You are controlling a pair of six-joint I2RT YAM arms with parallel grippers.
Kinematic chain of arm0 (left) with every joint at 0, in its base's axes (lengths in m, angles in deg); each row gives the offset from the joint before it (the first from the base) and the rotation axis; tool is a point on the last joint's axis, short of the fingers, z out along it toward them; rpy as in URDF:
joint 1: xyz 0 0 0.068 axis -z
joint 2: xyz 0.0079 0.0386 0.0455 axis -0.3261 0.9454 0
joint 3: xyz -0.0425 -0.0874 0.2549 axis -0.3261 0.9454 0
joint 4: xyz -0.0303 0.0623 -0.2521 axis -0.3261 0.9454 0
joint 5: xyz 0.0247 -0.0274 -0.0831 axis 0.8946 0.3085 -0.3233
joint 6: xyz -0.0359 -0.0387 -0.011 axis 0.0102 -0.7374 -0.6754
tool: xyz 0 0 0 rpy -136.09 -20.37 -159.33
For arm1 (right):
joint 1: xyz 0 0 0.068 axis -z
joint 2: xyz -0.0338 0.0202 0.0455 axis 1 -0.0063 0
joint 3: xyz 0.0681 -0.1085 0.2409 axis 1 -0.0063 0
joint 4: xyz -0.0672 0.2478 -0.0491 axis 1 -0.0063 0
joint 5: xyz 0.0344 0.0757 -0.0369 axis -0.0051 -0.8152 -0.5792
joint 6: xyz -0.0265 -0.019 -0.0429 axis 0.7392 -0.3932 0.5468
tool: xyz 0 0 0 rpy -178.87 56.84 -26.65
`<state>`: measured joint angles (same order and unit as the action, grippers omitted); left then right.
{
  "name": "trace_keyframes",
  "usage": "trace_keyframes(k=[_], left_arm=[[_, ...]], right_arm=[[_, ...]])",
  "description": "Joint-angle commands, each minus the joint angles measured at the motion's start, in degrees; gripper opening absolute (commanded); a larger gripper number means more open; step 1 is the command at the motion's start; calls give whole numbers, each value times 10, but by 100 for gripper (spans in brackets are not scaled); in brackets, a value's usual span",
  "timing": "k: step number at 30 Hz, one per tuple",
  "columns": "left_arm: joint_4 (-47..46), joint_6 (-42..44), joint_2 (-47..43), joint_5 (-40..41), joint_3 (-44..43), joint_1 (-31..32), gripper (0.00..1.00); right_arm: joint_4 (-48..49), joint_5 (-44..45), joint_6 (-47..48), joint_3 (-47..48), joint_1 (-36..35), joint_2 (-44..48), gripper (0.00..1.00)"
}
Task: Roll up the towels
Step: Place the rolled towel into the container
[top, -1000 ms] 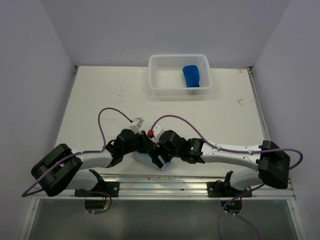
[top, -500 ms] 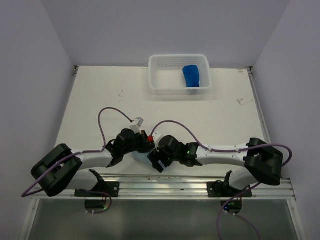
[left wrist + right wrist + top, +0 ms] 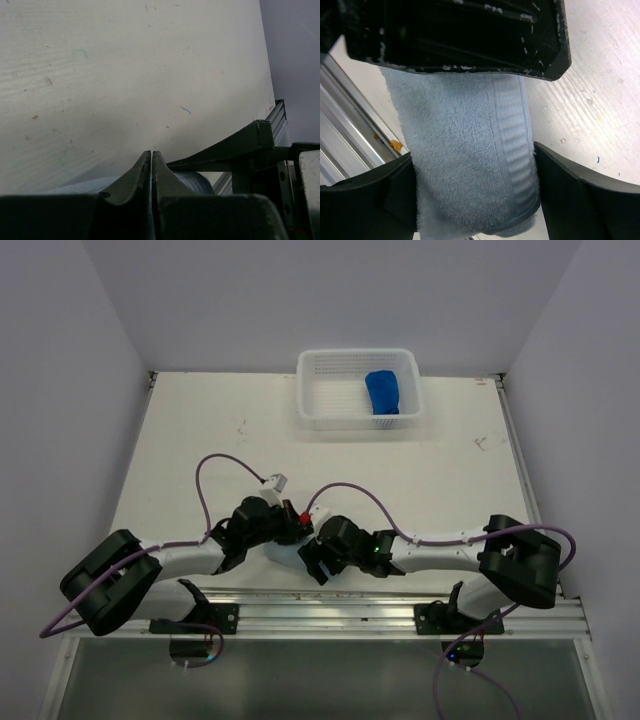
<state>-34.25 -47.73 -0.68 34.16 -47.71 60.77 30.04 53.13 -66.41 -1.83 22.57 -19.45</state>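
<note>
The pale sky blue towel (image 3: pixel 470 165) lies rolled at the table's near edge, mostly hidden under both wrists in the top view (image 3: pixel 284 553). My right gripper (image 3: pixel 472 150) (image 3: pixel 312 560) straddles the roll, its widely spread fingers (image 3: pixel 560 185) pressing on both sides. The left gripper (image 3: pixel 151 153) (image 3: pixel 294 538) is shut, fingertips together, resting low over the same roll (image 3: pixel 202 182). The dark royal blue towel (image 3: pixel 383 392) sits bunched in the white basket (image 3: pixel 312 390) at the back.
The aluminium rail (image 3: pixel 330 600) along the table's front edge runs just in front of the roll. Purple cables (image 3: pixel 215 465) loop above both wrists. The left gripper's black body (image 3: pixel 460 35) sits close above the right one's fingers.
The right arm has moved down, its gripper closing in beside the left wrist. The left arm has barely moved.
</note>
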Motion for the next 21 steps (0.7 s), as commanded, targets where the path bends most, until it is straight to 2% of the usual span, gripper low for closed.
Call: trace_keyframes(k=[1,7,16,21], left_arm=[[-1,17,-11,-9,-21,-3,8],[6,19,-12,-14,-31,-2,8],[21,27,-19,-15,-44,-2,8],[33,30,-24,-20,-53,-3,8]], right_arm=[[29,43,-19,-9,-4,-8,80],[9,106,-25,14,-44,-26,78],[-36,179,-44,40,-73,-53,67],[-39,208,-56,40,-73,-52,50]])
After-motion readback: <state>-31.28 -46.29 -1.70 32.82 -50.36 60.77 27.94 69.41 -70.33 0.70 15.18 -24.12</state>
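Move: The rolled light-blue towel lies crosswise between the right hand's open fingers, its middle about 1 cm ahead, 2 cm left and 1 cm below. From the right hand the white container is roughly 46 cm ahead and 13 cm right; the blue towel inside is also some 46 cm ahead, but 20 cm right. From the left hand the rolled towel lies about 5 cm back, 1 cm left and 3 cm lower. The right hand sinks about 1 cm, swings its fingers some 10 degrees clockwise and part-closes them around the towel. ##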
